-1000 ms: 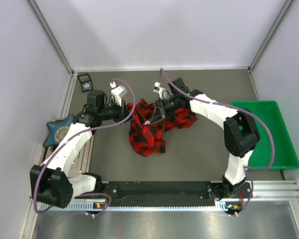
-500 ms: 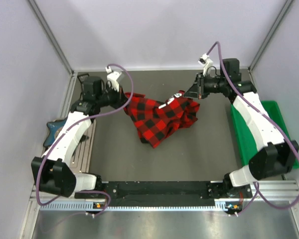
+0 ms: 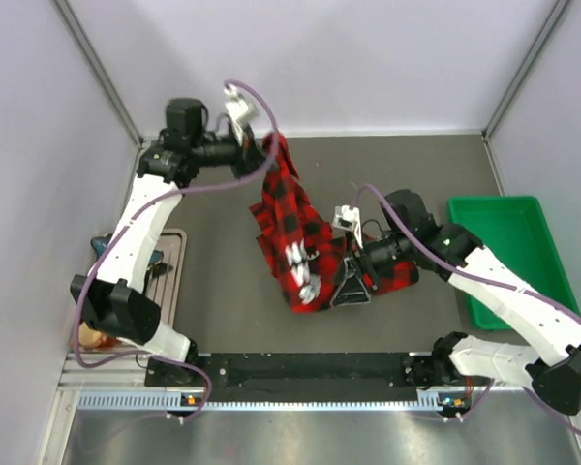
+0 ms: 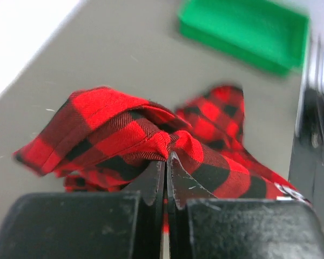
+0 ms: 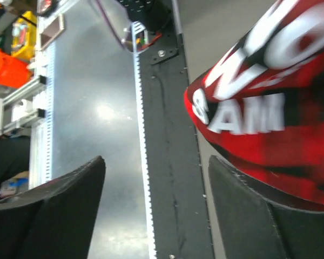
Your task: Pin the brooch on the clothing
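The clothing (image 3: 295, 228), a red-and-black plaid shirt, hangs stretched from the back left down to the table's middle, its white lettering (image 3: 300, 262) showing. My left gripper (image 3: 263, 147) is raised at the back and shut on a bunched fold of the shirt (image 4: 124, 121), the jaws (image 4: 166, 159) pressed together on the fabric. My right gripper (image 3: 351, 289) stands open beside the shirt's lower end. In its own view the fingers (image 5: 59, 210) are wide apart with nothing between them, and the lettered cloth (image 5: 270, 135) lies just past the right finger. The brooch is out of view.
A green tray (image 3: 508, 257) sits at the right edge, also seen far off (image 4: 243, 29). A dark blue object (image 3: 155, 263) and a round orange-brown object (image 3: 93, 336) lie by the left wall. The black rail (image 3: 310, 368) runs along the near edge.
The right gripper let go of the shirt, opened and swung from the back right to the near middle. The left gripper lifted its end of the shirt higher toward the back.
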Available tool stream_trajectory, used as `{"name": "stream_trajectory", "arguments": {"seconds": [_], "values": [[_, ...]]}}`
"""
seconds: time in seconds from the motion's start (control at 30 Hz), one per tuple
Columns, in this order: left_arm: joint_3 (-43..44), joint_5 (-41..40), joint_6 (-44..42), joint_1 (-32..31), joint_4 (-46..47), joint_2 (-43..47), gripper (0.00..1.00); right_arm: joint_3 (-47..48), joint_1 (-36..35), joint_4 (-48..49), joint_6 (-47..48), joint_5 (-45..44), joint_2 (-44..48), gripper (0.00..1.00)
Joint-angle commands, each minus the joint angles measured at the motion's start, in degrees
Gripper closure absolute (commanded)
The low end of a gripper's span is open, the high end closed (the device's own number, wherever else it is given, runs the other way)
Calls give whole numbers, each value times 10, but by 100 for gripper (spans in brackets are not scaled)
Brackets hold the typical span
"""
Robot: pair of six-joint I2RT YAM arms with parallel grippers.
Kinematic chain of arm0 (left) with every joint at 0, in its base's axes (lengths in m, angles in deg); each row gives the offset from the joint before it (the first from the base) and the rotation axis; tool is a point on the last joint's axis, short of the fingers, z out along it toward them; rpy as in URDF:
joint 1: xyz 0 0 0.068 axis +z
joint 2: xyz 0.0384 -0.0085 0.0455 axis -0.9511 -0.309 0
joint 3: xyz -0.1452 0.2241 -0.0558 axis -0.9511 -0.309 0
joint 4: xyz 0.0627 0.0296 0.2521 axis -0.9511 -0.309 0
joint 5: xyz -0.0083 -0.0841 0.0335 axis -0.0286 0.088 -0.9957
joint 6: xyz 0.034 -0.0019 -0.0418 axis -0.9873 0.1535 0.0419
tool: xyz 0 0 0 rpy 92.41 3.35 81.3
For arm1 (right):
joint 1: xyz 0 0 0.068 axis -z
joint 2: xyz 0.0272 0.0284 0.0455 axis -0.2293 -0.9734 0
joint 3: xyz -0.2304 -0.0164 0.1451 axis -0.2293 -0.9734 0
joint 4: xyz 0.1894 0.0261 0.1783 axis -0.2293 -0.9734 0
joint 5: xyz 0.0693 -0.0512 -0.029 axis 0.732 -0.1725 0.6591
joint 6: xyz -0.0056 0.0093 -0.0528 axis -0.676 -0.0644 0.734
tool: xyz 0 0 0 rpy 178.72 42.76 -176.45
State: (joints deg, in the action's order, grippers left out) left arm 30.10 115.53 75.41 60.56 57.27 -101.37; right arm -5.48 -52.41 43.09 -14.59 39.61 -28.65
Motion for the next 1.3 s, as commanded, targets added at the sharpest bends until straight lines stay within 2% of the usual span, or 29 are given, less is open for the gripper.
{"name": "stream_trajectory", "arguments": {"seconds": [0.0, 0.07, 0.13, 0.17, 0.2, 0.3, 0.43, 0.57, 0.63, 0.73, 0.8, 0.93, 1.03, 1.27], "values": [[-66, 60, -435, -84, -394, 97, 100, 95, 41, -111, 153, -34, -19, 18], [-165, 9, -518, -95, -493, 129, 100, 101, 106, -146, 193, -6, -24, 11], [-254, -35, -591, -96, -525, 174, 100, 99, 177, -149, 247, -11, -32, 7], [-279, -60, -610, -96, -533, 188, 100, 103, 182, -151, 269, -48, -38, 5], [-301, -116, -615, -95, -513, 216, 100, 103, 183, -150, 317, -70, -44, 4], [-351, -208, -578, -86, -465, 251, 100, 123, 183, -142, 366, -107, -95, 1], [-366, -235, -584, -31, -464, 247, 100, 202, 182, -130, 353, -101, -200, 1], [-387, -242, -575, 90, -368, 268, 100, 294, 153, -102, 334, -119, -299, 1], [-387, -230, -576, 126, -358, 272, 100, 330, 140, -92, 327, -126, -349, 1], [-393, -214, -608, 128, -362, 275, 100, 355, 109, -34, 327, -163, -395, 1], [-401, -192, -631, 128, -357, 285, 100, 373, 91, -6, 358, -173, -433, 1], [-420, -178, -666, 128, -357, 296, 100, 484, 82, 14, 399, -143, -515, 2], [-430, -178, -690, 128, -359, 300, 100, 529, 66, 25, 466, -139, -562, 2], [-435, -154, -744, 128, -376, 308, 100, 546, 22, 43, 656, -134, -631, 1]]}}
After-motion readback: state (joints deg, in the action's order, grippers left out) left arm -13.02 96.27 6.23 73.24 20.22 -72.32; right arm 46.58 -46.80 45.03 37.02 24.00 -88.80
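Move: The left hand holds one end of the clothing high up, the garment's middle some 15 cm back, 14 cm to its right and about 19 cm below. It is bound for bare table roughly 17 cm back, 16 cm left and 26 cm down; the tray's middle lies about 22 cm back and 37 cm left at table level. From the open right hand the clothing's middle is around 14 cm ahead, 10 cm left and 6 cm lower, and the green bin some 45 cm right, 16 cm ahead. Sweeping down and back by over 20 cm, then left towards the tray, the left hand keeps its pinch on the clothing while its fingers tip downward about 45 degrees. The empty right hand spreads its half-open fingers wide and runs forward some 30 cm, swerving first right, then left and down over the garment's far part, rolling as it goes. ##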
